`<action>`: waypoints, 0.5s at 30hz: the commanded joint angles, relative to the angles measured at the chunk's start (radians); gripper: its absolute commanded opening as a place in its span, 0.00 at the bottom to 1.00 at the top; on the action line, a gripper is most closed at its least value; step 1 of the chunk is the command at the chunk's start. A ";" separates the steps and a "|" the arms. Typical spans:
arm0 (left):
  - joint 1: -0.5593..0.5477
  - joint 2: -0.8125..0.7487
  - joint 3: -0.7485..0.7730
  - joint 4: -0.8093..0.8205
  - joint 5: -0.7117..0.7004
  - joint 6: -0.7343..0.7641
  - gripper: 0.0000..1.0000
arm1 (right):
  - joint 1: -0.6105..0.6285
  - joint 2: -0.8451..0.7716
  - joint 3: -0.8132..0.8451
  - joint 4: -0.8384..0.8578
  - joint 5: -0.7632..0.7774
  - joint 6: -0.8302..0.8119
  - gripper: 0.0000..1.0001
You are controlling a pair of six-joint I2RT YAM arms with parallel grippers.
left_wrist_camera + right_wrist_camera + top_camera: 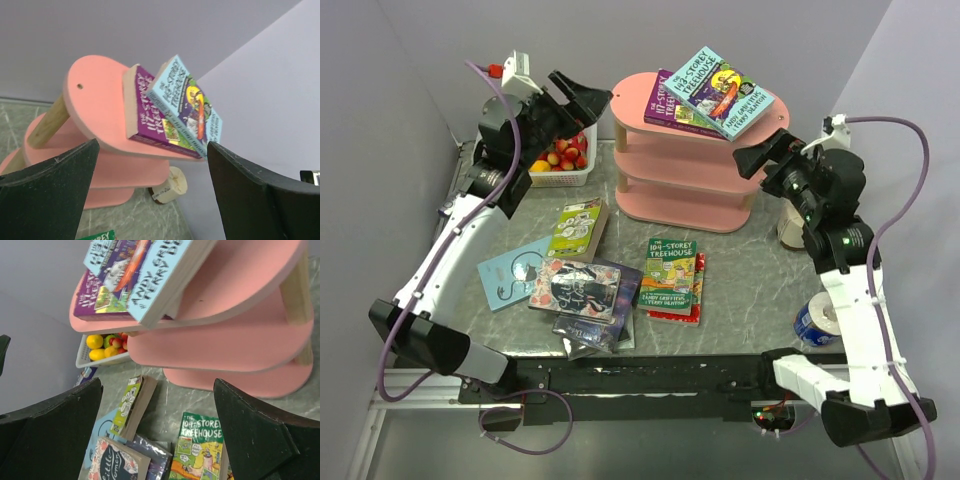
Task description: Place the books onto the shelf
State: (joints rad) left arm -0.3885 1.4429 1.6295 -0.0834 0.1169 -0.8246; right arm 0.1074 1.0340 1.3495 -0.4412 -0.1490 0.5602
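The pink shelf point(632, 95) stands at the back of the table. On its top tier lies a purple book point(665, 100), and a light-blue Treehouse book point(725, 90) rests askew on it, overhanging the edge. My left gripper point(582, 100) hovers open and empty just left of the top tier point(95, 100), facing both books point(187, 100). My right gripper point(760, 155) is open and empty at the shelf's right side, below the overhanging book point(150, 270). Loose on the table are a green Treehouse book point(670, 272), a lime one point(577, 228), a pale blue one point(510, 270), a floral one point(575, 288) and a dark one point(610, 300).
A white fruit basket point(560, 165) sits left of the shelf, under my left arm. A pale cylinder point(790, 225) stands behind my right arm by the wall, and a blue-white can point(817, 320) lies near the right front. Walls close in on the left, the back and the right.
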 commanded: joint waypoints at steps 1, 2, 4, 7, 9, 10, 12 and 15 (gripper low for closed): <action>0.003 0.005 0.082 0.087 0.049 -0.013 0.96 | 0.074 -0.106 0.034 0.094 0.231 -0.038 0.99; 0.010 0.046 0.110 0.058 0.061 -0.018 0.96 | 0.086 -0.100 0.049 0.046 0.277 -0.067 0.99; 0.016 0.102 0.232 -0.045 0.090 -0.030 0.96 | 0.152 -0.005 0.197 -0.099 0.464 -0.176 0.99; 0.031 0.220 0.401 -0.173 0.121 -0.076 0.96 | 0.207 0.130 0.386 -0.377 0.687 -0.229 0.99; 0.053 0.284 0.461 -0.176 0.191 -0.129 0.96 | 0.201 0.139 0.411 -0.410 0.618 -0.239 0.99; 0.059 0.296 0.464 -0.161 0.213 -0.151 0.96 | 0.199 0.109 0.372 -0.390 0.606 -0.227 0.99; 0.071 0.309 0.434 -0.106 0.259 -0.204 0.96 | 0.184 0.028 0.259 -0.197 0.478 -0.197 0.99; 0.073 0.306 0.372 0.058 0.345 -0.254 0.96 | 0.176 -0.142 0.005 0.019 0.333 -0.168 0.98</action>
State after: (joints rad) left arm -0.3210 1.7489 2.0418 -0.1688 0.3130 -0.9653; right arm 0.2916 1.0443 1.5295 -0.5991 0.3038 0.3763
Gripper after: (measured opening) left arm 0.961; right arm 0.993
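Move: The blue 43-Storey book lies askew on the shelf's top, about 9 cm ahead of the empty left hand, 25 cm to its right and 7 cm lower. Beneath it, the purple 117-Storey book is roughly 7 cm ahead of that hand, 20 cm right and 10 cm down. From the right hand, also empty, the blue book is some 16 cm ahead, 7 cm left and about level; the green 104-Storey book is 5 cm back, 16 cm left and 35 cm below. Forward, a little right and up in a low arc, the left hand goes some 5 cm out towards the books on the shelf top, first rising, then starting to sink, and turns slightly clockwise with fingers wide open. The right hand, also open, rises about 7 cm, edging right and slightly back away from the blue book, turns some 15 degrees clockwise, rolling its left side down, then sinks halfway again. ##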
